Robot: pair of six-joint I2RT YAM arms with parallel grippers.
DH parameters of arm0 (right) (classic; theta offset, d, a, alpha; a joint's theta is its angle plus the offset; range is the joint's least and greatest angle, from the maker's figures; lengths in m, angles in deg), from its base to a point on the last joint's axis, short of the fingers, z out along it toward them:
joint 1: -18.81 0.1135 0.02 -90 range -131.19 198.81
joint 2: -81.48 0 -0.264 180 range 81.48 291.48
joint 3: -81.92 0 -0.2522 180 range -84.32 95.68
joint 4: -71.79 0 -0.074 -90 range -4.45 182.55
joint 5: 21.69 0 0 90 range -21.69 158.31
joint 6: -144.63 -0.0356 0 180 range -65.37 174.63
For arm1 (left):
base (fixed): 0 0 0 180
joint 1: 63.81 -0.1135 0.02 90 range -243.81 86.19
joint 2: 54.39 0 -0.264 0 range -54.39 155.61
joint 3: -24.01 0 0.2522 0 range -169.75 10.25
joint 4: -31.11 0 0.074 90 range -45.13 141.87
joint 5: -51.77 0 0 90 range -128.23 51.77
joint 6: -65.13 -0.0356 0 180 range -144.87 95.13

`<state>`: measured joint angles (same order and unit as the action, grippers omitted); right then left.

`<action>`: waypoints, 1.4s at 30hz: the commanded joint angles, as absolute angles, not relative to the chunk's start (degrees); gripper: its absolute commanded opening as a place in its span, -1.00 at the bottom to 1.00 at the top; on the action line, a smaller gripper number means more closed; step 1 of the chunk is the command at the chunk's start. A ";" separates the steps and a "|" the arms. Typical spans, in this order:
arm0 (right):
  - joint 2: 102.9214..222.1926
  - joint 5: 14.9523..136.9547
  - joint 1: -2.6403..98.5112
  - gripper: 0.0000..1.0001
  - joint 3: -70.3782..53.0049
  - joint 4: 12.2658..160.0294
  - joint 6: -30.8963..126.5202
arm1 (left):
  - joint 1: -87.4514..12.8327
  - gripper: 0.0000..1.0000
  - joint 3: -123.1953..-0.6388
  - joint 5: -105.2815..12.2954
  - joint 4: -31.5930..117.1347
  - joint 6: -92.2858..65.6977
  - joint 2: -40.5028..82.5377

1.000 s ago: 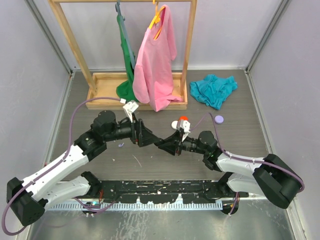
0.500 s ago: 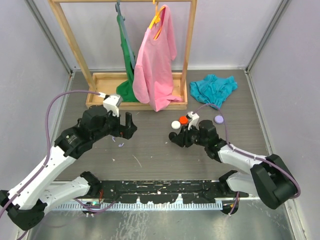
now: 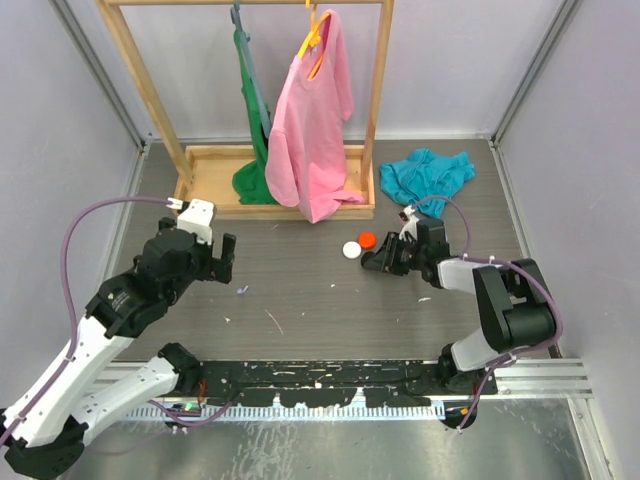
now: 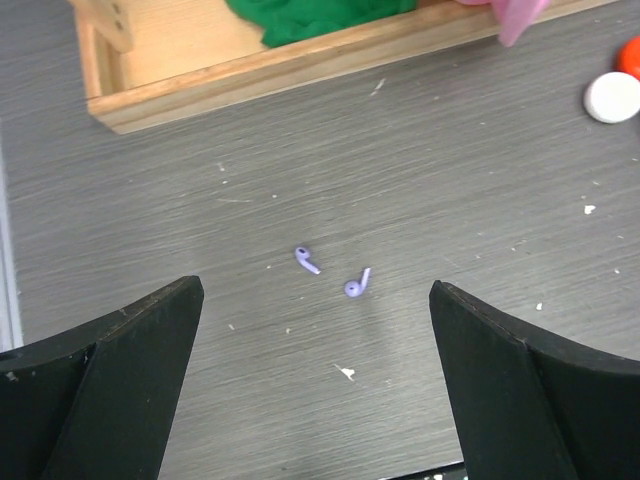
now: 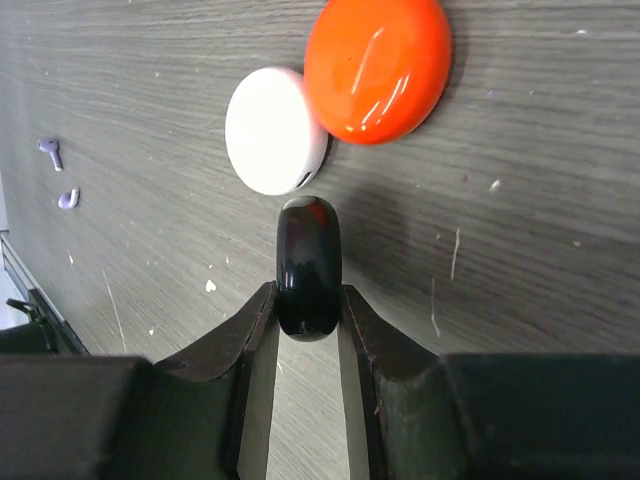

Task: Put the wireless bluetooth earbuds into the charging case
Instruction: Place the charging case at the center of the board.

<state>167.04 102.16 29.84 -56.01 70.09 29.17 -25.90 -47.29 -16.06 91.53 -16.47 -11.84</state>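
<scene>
Two lilac earbuds (image 4: 307, 260) (image 4: 357, 284) lie loose on the grey table, ahead of my left gripper (image 4: 316, 300), which hovers wide open and holds nothing. From above only a small lilac speck of the earbuds (image 3: 243, 290) shows, just right of the left gripper (image 3: 222, 262). My right gripper (image 5: 308, 295) is shut on a glossy black charging case (image 5: 308, 265), held on edge low over the table. Just beyond it sit a white round case (image 5: 276, 145) and a red one (image 5: 378, 68), touching each other. The right gripper (image 3: 372, 262) is right of centre.
A wooden rack with a tray base (image 3: 215, 160) stands at the back, with a pink shirt (image 3: 310, 130) and a green garment (image 3: 255, 100) hanging from it. A teal cloth (image 3: 428, 178) lies at the back right. Small white scraps dot the table.
The two grippers were close together at the table's middle. My left arm has drawn back to the left and opened its jaws. My right arm has pulled right with the black case.
</scene>
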 commanded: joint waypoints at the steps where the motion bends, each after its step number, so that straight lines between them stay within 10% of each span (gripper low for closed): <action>1: 169.96 103.17 29.46 -0.70 -51.46 69.95 27.36 | -27.38 0.96 -45.93 -12.93 90.57 -17.32 -13.44; 20: 164.24 83.27 28.11 0.44 -41.69 93.90 35.35 | -30.06 0.96 -44.61 -13.31 90.23 -17.21 -18.81; 31: 161.92 53.78 25.07 0.65 -32.86 105.33 43.63 | -30.30 0.96 -43.63 -12.74 89.57 -17.34 -22.72; 42: 171.55 58.45 17.32 0.65 -29.19 99.40 42.77 | -30.80 0.96 -43.47 -13.53 89.53 -17.25 -23.20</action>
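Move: I hold the black charging case in my right fingers; its resting spot is about 2 cm ahead and some 3 cm below. From this hand the orange case lies roughly 7 cm ahead and 1 cm left, the white case 4 cm ahead and 6 cm left, the purple case 8 cm ahead and 19 cm right, all about 3 cm lower. From my empty left hand that spot is about 16 cm ahead, 39 cm right and 24 cm down. I ease my right hand about 2 cm forward and slightly down, open the fingers wide to let go of the black case beside the white and orange ones, then swing some 20 cm right and a few centimetres farther forward, arching up and back down towards the purple case while the wrist rolls and turns clockwise, the fingers coming to point more steeply down. My left hand, open and empty, drifts about 4 cm left. ##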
